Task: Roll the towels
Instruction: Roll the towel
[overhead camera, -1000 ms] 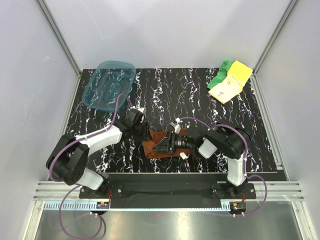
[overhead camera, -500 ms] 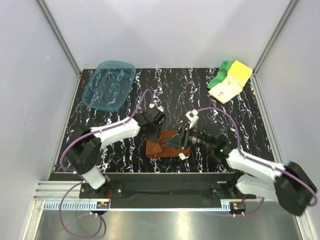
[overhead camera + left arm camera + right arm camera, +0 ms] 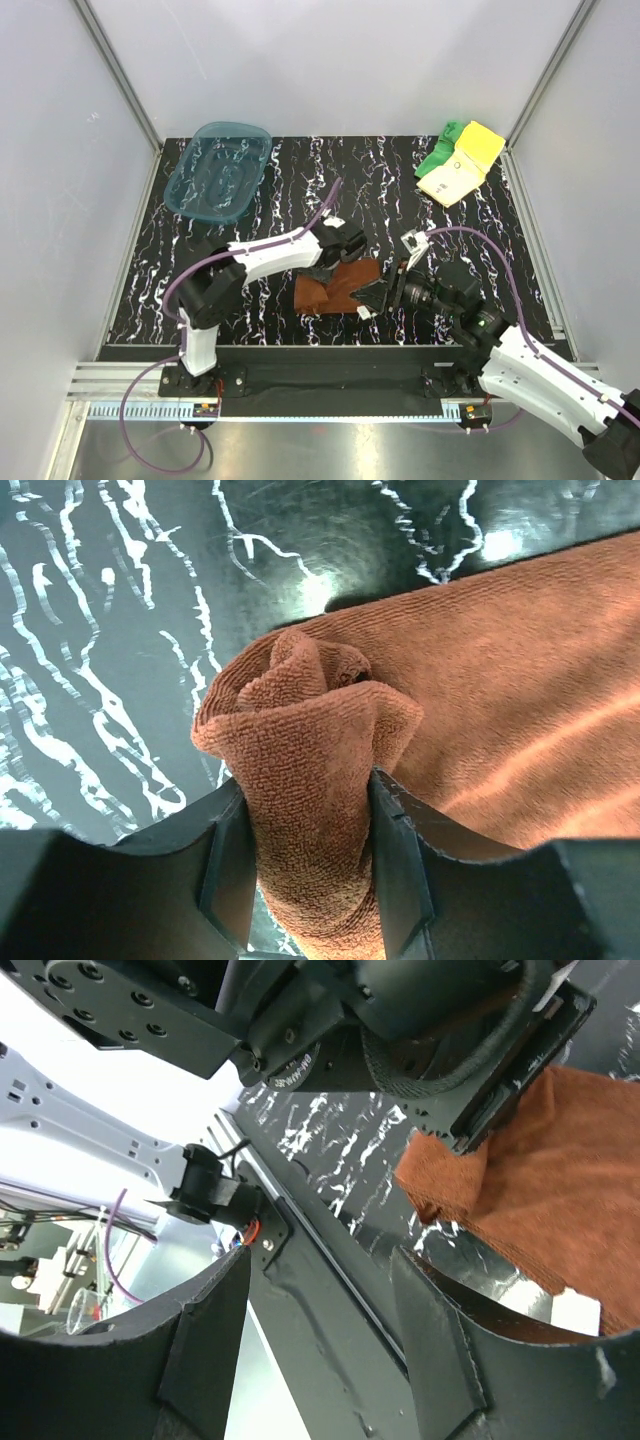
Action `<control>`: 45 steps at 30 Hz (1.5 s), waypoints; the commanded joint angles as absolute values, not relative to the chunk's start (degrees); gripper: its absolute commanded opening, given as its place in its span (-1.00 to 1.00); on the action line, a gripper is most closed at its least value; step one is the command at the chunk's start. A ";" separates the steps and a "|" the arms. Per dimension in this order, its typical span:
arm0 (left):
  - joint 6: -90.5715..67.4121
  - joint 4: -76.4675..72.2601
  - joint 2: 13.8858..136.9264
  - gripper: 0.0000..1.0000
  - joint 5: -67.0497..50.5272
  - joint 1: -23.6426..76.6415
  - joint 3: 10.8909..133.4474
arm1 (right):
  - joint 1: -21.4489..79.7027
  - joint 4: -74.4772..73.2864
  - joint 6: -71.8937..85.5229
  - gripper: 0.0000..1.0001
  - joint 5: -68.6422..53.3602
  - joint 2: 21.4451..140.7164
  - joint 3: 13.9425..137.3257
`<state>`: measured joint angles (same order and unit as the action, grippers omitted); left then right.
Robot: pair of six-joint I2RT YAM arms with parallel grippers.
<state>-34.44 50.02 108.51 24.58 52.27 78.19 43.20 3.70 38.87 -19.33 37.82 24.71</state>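
Observation:
The rust-brown towel (image 3: pixel 338 288) lies near the table's front middle, flat on its right part (image 3: pixel 520 680) and rolled up at one end (image 3: pixel 300 730). My left gripper (image 3: pixel 306 780) is shut on that rolled end, a finger pressing each side. In the top view the left gripper (image 3: pixel 338 258) reaches over the towel's far edge. My right gripper (image 3: pixel 378 295) is open and empty at the towel's right edge. In its own view the right gripper (image 3: pixel 320 1260) has the brown towel (image 3: pixel 540 1180) ahead of its fingers. A pale yellow towel (image 3: pixel 455 178) and a green towel (image 3: pixel 438 152) lie folded at the back right corner.
A translucent teal tray (image 3: pixel 218 172) stands at the back left of the black marbled table (image 3: pixel 480 260). White walls and metal posts close in the sides. The table's front edge and mounting rail (image 3: pixel 330 1290) run just below the right gripper.
The left arm has stretched to the right over the brown towel. The right arm has swung out to the right, its gripper sliding from over the towel to its right edge.

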 commanded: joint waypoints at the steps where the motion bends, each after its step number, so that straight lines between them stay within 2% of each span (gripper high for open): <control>1: -39.37 57.47 110.82 -0.03 34.71 53.79 83.05 | 43.33 0.35 36.92 0.31 -18.02 35.51 26.01; 6: -41.48 63.45 117.14 0.01 39.55 55.89 89.98 | 43.24 -3.78 35.77 0.31 -18.02 33.67 27.42; 10: -41.04 63.55 121.11 0.13 39.90 57.65 91.76 | 43.24 -6.06 34.98 0.32 -17.75 32.08 28.56; 13: -39.82 61.53 122.69 0.42 37.45 58.36 91.58 | 43.24 -8.17 34.28 0.31 -17.40 30.77 29.27; 14: -39.29 59.52 122.61 0.62 36.48 58.45 91.32 | 43.16 -9.13 34.19 0.32 -17.23 30.24 29.35; 17: -38.50 57.31 122.52 0.80 34.19 58.71 91.49 | 43.24 -10.80 33.84 0.32 -16.79 29.36 29.88; 28: -37.35 54.41 114.97 0.97 29.89 58.62 93.17 | 43.24 -18.10 31.03 0.32 -15.38 27.25 35.33; 36: -36.65 52.48 111.54 0.98 27.07 58.18 91.85 | 43.24 -19.60 30.76 0.33 -14.85 27.77 37.44; 45: -37.71 44.04 95.65 0.98 23.65 54.16 80.70 | 43.33 -19.86 30.32 0.29 -16.43 32.69 40.25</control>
<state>-37.34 48.53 104.36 25.47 57.10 83.31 43.20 -20.10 31.70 -15.97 30.92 36.91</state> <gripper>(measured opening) 0.987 0.651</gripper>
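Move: The left hand already pinches the rolled left end of the brown towel. The middle of that end lies about 3 cm back and 1 cm left of the hand, roughly 2 cm below. The towel's middle is some 5 cm to the hand's right and 2 cm back, and its white tag about 10 cm right and 7 cm back. From the raised right hand, the rolled end is about 4 cm ahead, 10 cm left and 17 cm below. Slightly down at first, the left hand presents the rolled end to the towel while its wrist rolls some 15 degrees, left side rising. Its fingers then open wide and let go, and it travels about 5 cm right and 5 cm up over the towel, rolling back past its starting tilt. The right hand backs off rightward and upward, away from the towel, its fingers staying open. ##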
